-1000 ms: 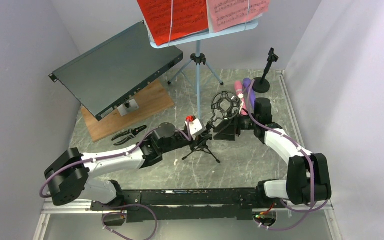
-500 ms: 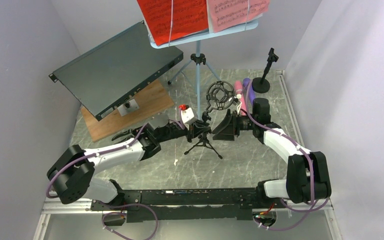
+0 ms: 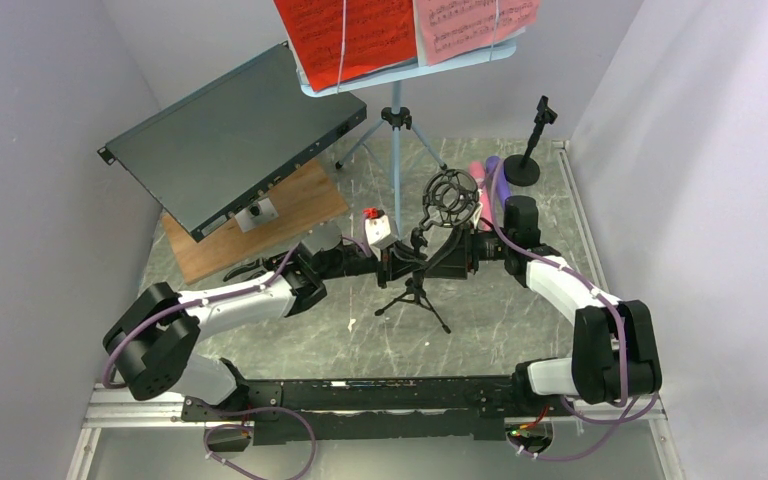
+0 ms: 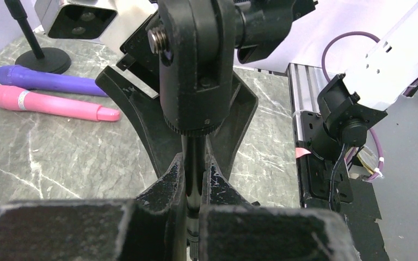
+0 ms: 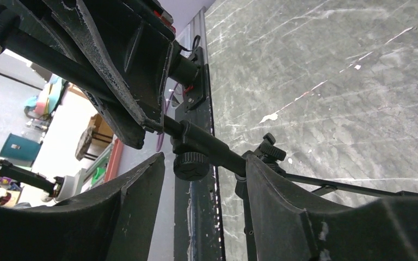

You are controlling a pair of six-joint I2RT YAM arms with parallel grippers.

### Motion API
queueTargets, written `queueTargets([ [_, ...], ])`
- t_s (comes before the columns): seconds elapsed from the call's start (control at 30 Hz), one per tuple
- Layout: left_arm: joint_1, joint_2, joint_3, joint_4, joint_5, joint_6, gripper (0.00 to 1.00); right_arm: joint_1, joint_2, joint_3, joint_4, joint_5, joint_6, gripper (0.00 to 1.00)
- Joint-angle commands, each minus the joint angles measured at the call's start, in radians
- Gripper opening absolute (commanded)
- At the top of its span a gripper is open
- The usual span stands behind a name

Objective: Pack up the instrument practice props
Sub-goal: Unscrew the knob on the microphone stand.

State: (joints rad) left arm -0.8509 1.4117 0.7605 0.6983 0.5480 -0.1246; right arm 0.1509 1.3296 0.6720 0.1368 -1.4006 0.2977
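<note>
My left gripper (image 3: pixel 397 263) is shut on the thin pole of a small black tripod mic support (image 3: pixel 415 298), which carries a ring-shaped cradle (image 3: pixel 450 195) on top. The left wrist view has that pole (image 4: pixel 194 142) pinched between the left gripper's (image 4: pixel 194 166) fingers. My right gripper (image 3: pixel 440 258) faces it from the right. Its jaws (image 5: pixel 204 163) are open either side of the pole's knob (image 5: pixel 190 166). A pink microphone (image 3: pixel 478 178) and a purple microphone (image 3: pixel 493 172) lie behind. A second support (image 3: pixel 525 165) stands at the back right. The light-blue rack (image 3: pixel 400 75) holds a red page (image 3: pixel 345 35) and a pink page (image 3: pixel 470 25).
A large dark flat metal box (image 3: pixel 230 135) leans over a wooden board (image 3: pixel 260 225) at the back left. Black pliers (image 3: pixel 250 270) lie beside the left arm. The rack's tripod legs (image 3: pixel 395 125) stand just behind the grippers. Grey walls close in on both sides.
The left arm has moved only slightly, holding the tripod support beside the right gripper. The right gripper's jaws have narrowed around the pole.
</note>
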Motion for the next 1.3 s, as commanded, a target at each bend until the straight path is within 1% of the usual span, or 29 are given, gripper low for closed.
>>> queueTargets([
  [0.0, 0.009, -0.013, 0.072, 0.119, 0.038, -0.010, 0.00, 0.011, 0.006, 0.040, 0.019, -0.039, -0.020, 0.56],
  [0.27, 0.012, -0.012, 0.070, 0.119, 0.036, -0.019, 0.00, 0.017, 0.009, 0.062, -0.041, -0.038, -0.091, 0.29],
  [0.4, 0.015, -0.016, 0.064, 0.121, 0.014, -0.043, 0.00, 0.018, -0.006, 0.086, -0.157, -0.039, -0.226, 0.14],
  [0.5, 0.020, -0.016, 0.053, 0.137, -0.007, -0.087, 0.00, 0.019, -0.031, 0.099, -0.247, -0.038, -0.400, 0.10],
  [0.6, 0.023, -0.013, 0.039, 0.164, -0.034, -0.155, 0.00, 0.021, -0.056, 0.126, -0.406, -0.024, -0.646, 0.09],
  [0.73, 0.024, -0.005, 0.027, 0.186, -0.061, -0.240, 0.00, 0.026, -0.075, 0.156, -0.668, -0.015, -1.077, 0.07],
  [0.8, 0.024, -0.002, 0.022, 0.193, -0.065, -0.267, 0.00, 0.028, -0.080, 0.169, -0.821, -0.020, -1.345, 0.07],
  [0.87, 0.024, -0.002, 0.021, 0.193, -0.065, -0.282, 0.00, 0.029, -0.084, 0.171, -0.934, -0.022, -1.543, 0.07],
  [0.9, 0.025, -0.001, 0.020, 0.191, -0.064, -0.287, 0.00, 0.028, -0.086, 0.168, -0.972, -0.017, -1.611, 0.09],
  [0.97, 0.024, -0.003, 0.019, 0.183, -0.063, -0.287, 0.00, 0.029, -0.096, 0.157, -0.994, 0.006, -1.678, 0.11],
  [1.07, 0.025, -0.005, 0.014, 0.183, -0.060, -0.284, 0.00, 0.029, -0.107, 0.146, -0.969, 0.034, -1.671, 0.14],
  [1.17, 0.025, -0.004, 0.013, 0.190, -0.045, -0.282, 0.00, 0.029, -0.114, 0.144, -0.946, 0.042, -1.629, 0.17],
  [1.27, 0.025, -0.003, 0.016, 0.191, -0.026, -0.276, 0.00, 0.030, -0.115, 0.145, -0.916, 0.042, -1.562, 0.25],
])
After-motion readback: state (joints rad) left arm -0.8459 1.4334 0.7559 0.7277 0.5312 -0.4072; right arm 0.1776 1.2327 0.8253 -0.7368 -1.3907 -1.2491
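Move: The knob sits between the right gripper's open fingertips, about 1 cm back and 1 cm left of its hand point and level with it. The stand's tripod hub is roughly 8 cm below, 2 cm ahead and 1 cm left; the pink microphone lies some 24 cm ahead, 14 cm right and 17 cm down, the purple one about 4 cm farther right and 2 cm farther out. From the left hand, already pinching the pole, the knob is about 6 cm below, 1 cm ahead and 2 cm right. Close the right gripper on the knob, then keep it pinched and roll the wrist about 50 degrees counter-clockwise as seen from the right hand looking at the knob, letting the hand ride some 2 cm back. Keep the left fingers shut on the pole nearly in place, tilting that wrist about 15 degrees so the stand's lower end swings back. ##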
